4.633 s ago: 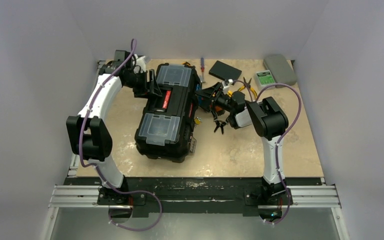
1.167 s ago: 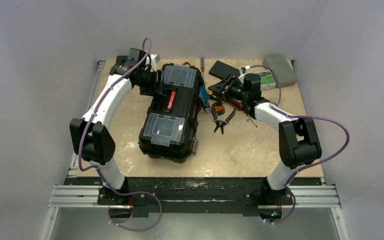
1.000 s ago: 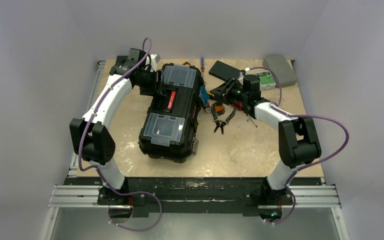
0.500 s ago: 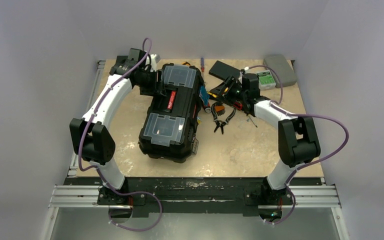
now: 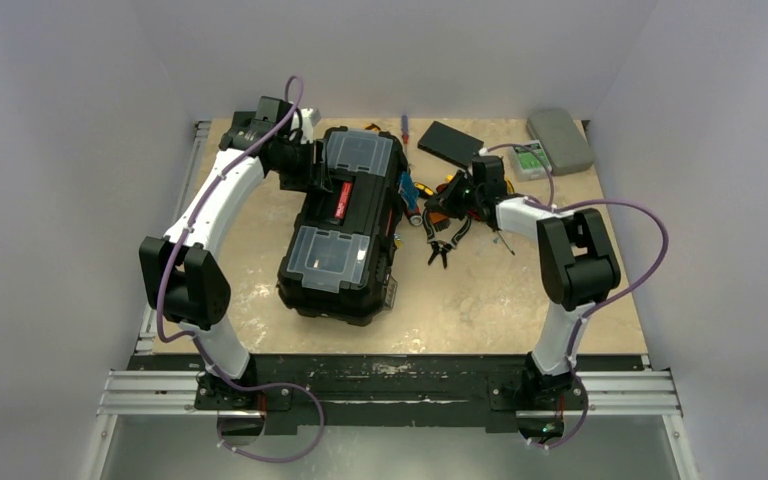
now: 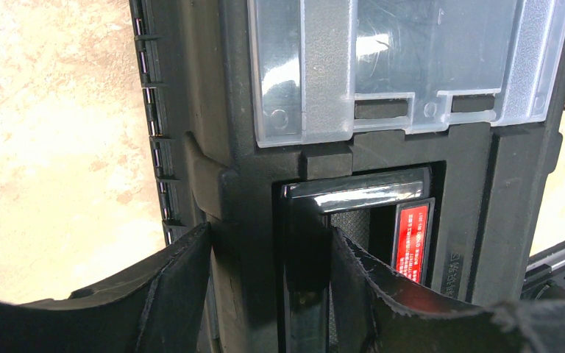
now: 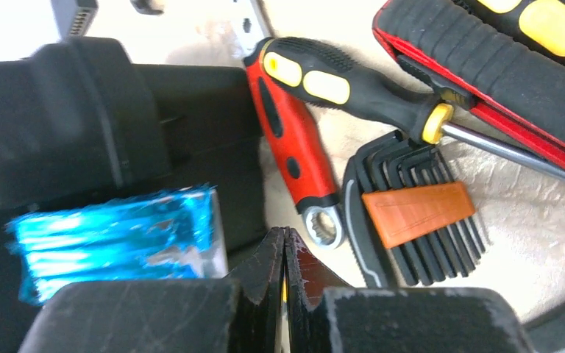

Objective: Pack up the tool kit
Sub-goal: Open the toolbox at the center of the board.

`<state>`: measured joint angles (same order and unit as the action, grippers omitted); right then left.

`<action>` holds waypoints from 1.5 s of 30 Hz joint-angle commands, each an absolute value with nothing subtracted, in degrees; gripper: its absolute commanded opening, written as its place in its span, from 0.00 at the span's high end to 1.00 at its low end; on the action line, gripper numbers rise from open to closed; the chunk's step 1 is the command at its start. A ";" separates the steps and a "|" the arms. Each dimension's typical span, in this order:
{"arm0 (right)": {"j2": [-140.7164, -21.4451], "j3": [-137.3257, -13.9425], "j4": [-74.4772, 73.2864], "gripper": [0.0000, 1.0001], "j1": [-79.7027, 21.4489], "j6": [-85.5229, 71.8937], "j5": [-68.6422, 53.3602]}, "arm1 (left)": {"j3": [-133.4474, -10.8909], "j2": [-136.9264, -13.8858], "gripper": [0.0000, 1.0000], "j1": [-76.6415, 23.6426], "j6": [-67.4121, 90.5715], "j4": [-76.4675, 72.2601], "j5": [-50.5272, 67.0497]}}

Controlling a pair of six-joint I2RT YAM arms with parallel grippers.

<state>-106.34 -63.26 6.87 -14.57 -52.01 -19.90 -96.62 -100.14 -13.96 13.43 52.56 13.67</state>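
The tool kit (image 5: 340,225) is a large black box with two clear-lidded compartments, lying closed at the table's middle. My left gripper (image 5: 312,172) is on its far left side. In the left wrist view the left gripper (image 6: 271,232) is shut on the box's lid wall and glossy handle bar (image 6: 353,193), next to a red label (image 6: 412,234). My right gripper (image 5: 438,205) hangs low over loose tools right of the box. In its own view the right gripper (image 7: 285,235) is shut and holds nothing. It hovers near a red-handled wrench (image 7: 294,140), an orange hex-key set (image 7: 416,213) and a black-and-yellow screwdriver (image 7: 353,81).
A blue foil pack (image 7: 110,239) lies against the box's right side. Black pliers (image 5: 447,240) rest on the table below the right gripper. At the back stand a flat black box (image 5: 450,143), a grey case (image 5: 560,140), a green-labelled pack (image 5: 530,158) and a small screwdriver (image 5: 404,128).
The right gripper shut with nothing in it, and slid left and down toward the tools as its elbow swung inward. The left arm and the box stayed still.
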 commanded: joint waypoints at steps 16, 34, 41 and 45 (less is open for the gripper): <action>-105.14 -65.82 32.63 1.00 -20.73 -60.27 -31.48 | -93.60 -101.86 0.67 -14.50 10.46 59.89 10.15; -100.84 -64.13 32.48 1.00 -20.28 -60.81 -31.90 | -93.47 -101.78 0.67 -14.50 10.37 59.86 10.37; -95.15 -59.73 31.68 0.81 -17.87 -60.11 -29.66 | -93.52 -101.53 0.67 -14.53 10.37 59.88 10.20; -91.79 -54.11 35.88 0.57 -15.95 -61.81 -28.58 | -93.52 -101.30 0.67 -14.55 10.37 59.92 10.11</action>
<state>-96.18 -58.06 31.92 -17.69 -61.58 -30.57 -96.53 -99.31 -13.80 13.26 52.99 10.81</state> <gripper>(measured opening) 0.348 0.528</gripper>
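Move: The blue-taped latch on the toolbox's right-hand face lies about 4 cm left and 2 cm ahead of the right hand, nearly level with its shut fingertips. The wrench's red handle lies about 4 cm ahead, 3 cm left; the orange brush about 1 cm ahead, 2 cm right; the pruning shears about 4 cm back, 4 cm right, all some 8 cm below. From the left hand, the latch is about 16 cm right, 3 cm ahead and 9 cm lower. The right hand drives its shut fingertips left and down to the toolbox face, about 5 cm in, to hook under the blue-taped latch, then sweeps steeply up some 16 cm and farther left while tilting its tips up about 30 degrees. It finally backs off to the right, opening partway. The left hand keeps its hold on the handle side of the lid, carried about 1 cm left. ##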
